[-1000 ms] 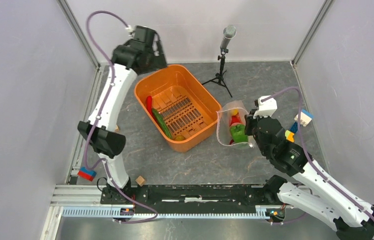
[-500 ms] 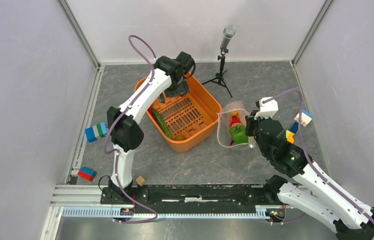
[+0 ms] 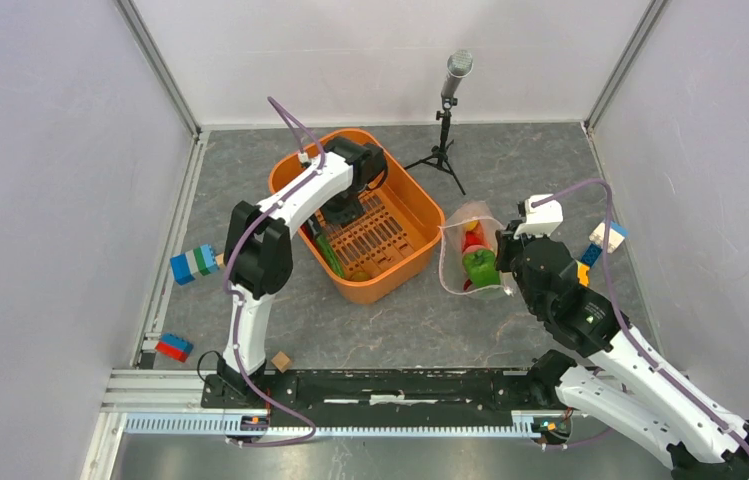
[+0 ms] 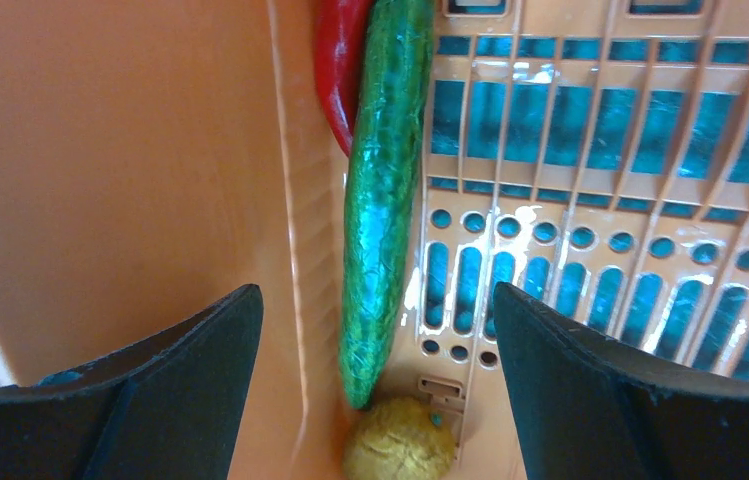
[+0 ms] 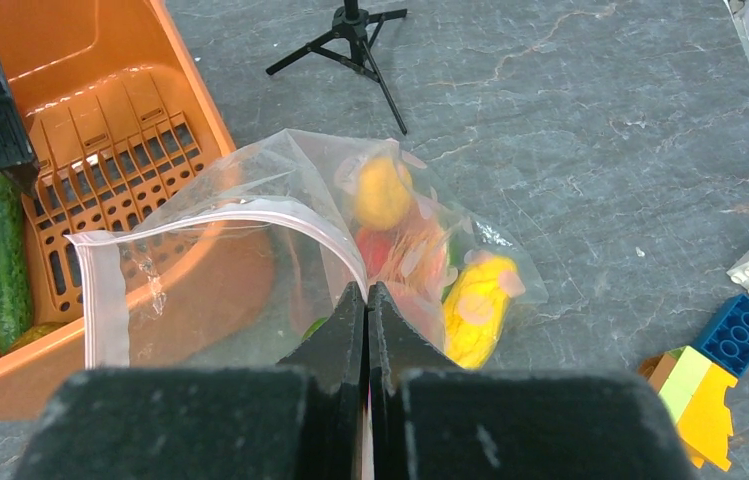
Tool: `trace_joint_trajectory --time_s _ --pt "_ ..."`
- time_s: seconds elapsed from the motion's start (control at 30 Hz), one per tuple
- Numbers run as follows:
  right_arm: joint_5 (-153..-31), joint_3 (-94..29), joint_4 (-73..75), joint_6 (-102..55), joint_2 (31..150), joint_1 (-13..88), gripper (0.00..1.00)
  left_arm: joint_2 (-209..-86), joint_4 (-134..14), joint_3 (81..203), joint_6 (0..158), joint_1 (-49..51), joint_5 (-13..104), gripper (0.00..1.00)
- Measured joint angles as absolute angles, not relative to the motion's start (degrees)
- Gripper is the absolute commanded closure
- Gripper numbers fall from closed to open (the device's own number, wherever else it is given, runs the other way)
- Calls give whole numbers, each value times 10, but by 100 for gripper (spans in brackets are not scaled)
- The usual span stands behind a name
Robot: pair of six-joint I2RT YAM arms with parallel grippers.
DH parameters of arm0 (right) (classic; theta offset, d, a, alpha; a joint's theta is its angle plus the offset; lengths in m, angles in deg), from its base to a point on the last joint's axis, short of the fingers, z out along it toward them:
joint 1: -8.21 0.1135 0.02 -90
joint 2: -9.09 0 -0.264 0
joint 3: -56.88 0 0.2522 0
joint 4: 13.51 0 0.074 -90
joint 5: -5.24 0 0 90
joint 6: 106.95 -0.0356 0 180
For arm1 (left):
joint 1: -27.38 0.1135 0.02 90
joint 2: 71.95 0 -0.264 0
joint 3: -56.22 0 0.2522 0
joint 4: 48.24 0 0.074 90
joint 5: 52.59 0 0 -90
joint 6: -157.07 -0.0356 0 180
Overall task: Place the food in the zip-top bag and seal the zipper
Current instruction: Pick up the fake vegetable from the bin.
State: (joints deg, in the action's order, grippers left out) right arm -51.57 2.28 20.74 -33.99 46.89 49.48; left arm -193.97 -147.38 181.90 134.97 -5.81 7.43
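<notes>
A long green cucumber [image 4: 380,200] lies along the orange basket's [image 3: 420,200] left wall, with a red pepper [image 4: 340,60] at its far end and a yellow piece [image 4: 400,445] at its near end. My left gripper [image 4: 375,300] hangs open inside the basket, its jaws straddling the cucumber without touching it. The zip-top bag [image 5: 250,270] stands to the right of the basket with its mouth open and the zipper [image 5: 250,210] strips apart. My right gripper [image 5: 366,290] is shut on the bag's mouth edge. Inside are yellow pieces [image 5: 475,305], a red pepper [image 5: 380,250] and a green bell pepper [image 3: 478,266].
A microphone on a small tripod [image 3: 447,110] stands behind the basket. Building blocks lie at the left wall [image 3: 195,264], near the left base [image 3: 174,347] and to the right of the bag [image 5: 710,400]. A wooden cube [image 3: 281,361] sits by the front rail.
My left arm has swung from the back left corner over the basket and come down into it. The right gripper and bag shifted slightly to the right.
</notes>
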Motion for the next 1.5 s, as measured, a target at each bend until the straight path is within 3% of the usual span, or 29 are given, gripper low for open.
trace_joint_trajectory --time_s 0.23,0.47,0.63,1.2,1.5 --pt "-515 25 209 -340 464 493 100 -1939 -1403 1729 1346 -42 76 27" --pt "-515 25 209 -338 464 493 100 -1939 -1339 1669 1323 -27 78 60" --pt "-515 25 209 -338 463 493 100 -1932 -1323 1667 1291 -22 79 74" --pt "-518 20 210 -350 456 493 100 -1801 -1303 1716 1224 -22 98 77" --pt "-535 1 223 -374 459 493 100 -1723 -1241 1716 1186 -24 143 72"
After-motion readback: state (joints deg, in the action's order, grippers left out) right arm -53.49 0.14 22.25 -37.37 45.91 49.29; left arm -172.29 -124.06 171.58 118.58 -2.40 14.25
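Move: The fake cucumber lies on the bin floor, its middle about 7 cm below the left hand, some 2 cm to its left and 1 cm back. The red chili is roughly 6 cm ahead of the hand and 7 cm to its left; a small brown fruit sits about 7 cm back and 5 cm to the right, both some 7 cm down. From the right hand, the cucumber is roughly 34 cm left, 5 cm forward and 19 cm lower. Down into the bin the left hand sinks about 6.5 cm, edging 2.5 cm left, while its wide-open fingers close and pinch the cucumber across its sides near mid-length. It then turns back up, raising the cucumber some 16 cm with a slight drift forward and right, the wrist tilting so the fingertips swing forward by roughly 25 degrees. ##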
